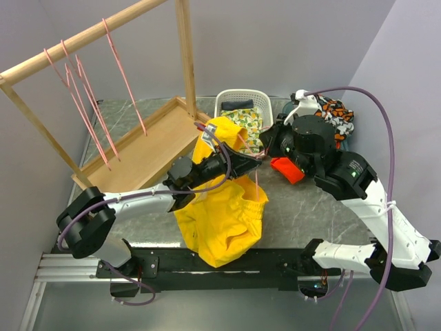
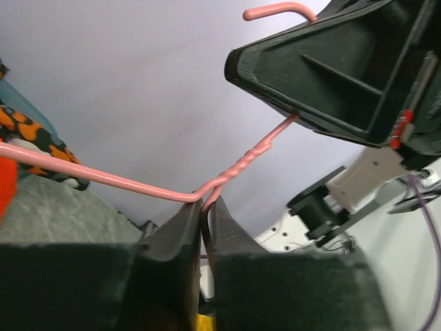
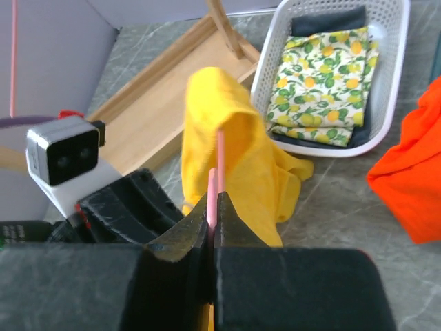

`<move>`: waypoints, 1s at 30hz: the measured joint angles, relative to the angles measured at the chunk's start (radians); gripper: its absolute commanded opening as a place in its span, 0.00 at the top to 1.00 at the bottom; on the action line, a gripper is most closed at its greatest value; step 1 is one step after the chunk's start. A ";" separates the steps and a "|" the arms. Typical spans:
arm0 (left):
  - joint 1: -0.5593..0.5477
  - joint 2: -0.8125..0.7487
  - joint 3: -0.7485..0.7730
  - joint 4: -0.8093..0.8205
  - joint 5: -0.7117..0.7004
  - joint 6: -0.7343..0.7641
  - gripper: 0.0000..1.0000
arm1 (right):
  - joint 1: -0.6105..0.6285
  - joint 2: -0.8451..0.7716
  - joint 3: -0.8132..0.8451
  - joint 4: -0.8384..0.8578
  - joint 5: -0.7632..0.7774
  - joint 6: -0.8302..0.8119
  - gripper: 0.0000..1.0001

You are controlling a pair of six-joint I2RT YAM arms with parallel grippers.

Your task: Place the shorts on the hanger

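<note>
The yellow shorts [image 1: 222, 214] hang in a bunch between the two arms, with one part raised [image 3: 224, 145] and the rest sagging to the table. The pink wire hanger [image 2: 89, 176] is held by both grippers. My left gripper [image 2: 204, 201] is shut on it just below the twisted neck [image 2: 241, 165], and the hook [image 2: 279, 10] shows above. My right gripper [image 3: 213, 203] is shut on a pink wire of the hanger [image 3: 220, 155], right in front of the shorts. From above, the left gripper [image 1: 247, 164] and right gripper [image 1: 270, 146] meet over the shorts, and two short pieces of hanger wire [image 1: 257, 183] show.
A wooden rack [image 1: 83, 38] at the back left carries several pink hangers [image 1: 89, 103] above a wooden tray [image 1: 141, 152]. A white basket [image 1: 241, 96] holds a lemon-print cloth [image 3: 327, 76]. An orange-red cloth [image 1: 286, 169] and a black-white-orange patterned cloth [image 1: 337, 114] lie by the right arm.
</note>
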 measured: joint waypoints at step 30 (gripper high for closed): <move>-0.326 -0.381 0.162 -1.235 -0.477 0.009 0.31 | 0.046 0.101 0.071 0.034 0.013 -0.153 1.00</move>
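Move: Both hands grip the hanger's top, with the yellow shorts hanging below. The near corner of the shorts' waistband, which the left hand goes for, lies about 9 cm back, 2 cm to the right and 9 cm below it. The white basket sits some 27 cm ahead and 2 cm to the left, 31 cm down; the orange cloth is about 12 cm ahead and 10 cm to the right, 33 cm down. From the right hand that waistband corner is roughly 9 cm back, 1 cm left and 13 cm below. The left fingers let go of the hanger's neck by opening wide, and the hand lifts clear, 2 to 3 cm up and leftwards. It then swings back and down, ending about 8 cm back of its start and lower, close to the near waistband corner, the wrist turning nearly 40 degrees until the fingers point right and slightly down. The right hand keeps its pinch on the hanger's hook end and eases 2 to 3 cm left and slightly forward. ##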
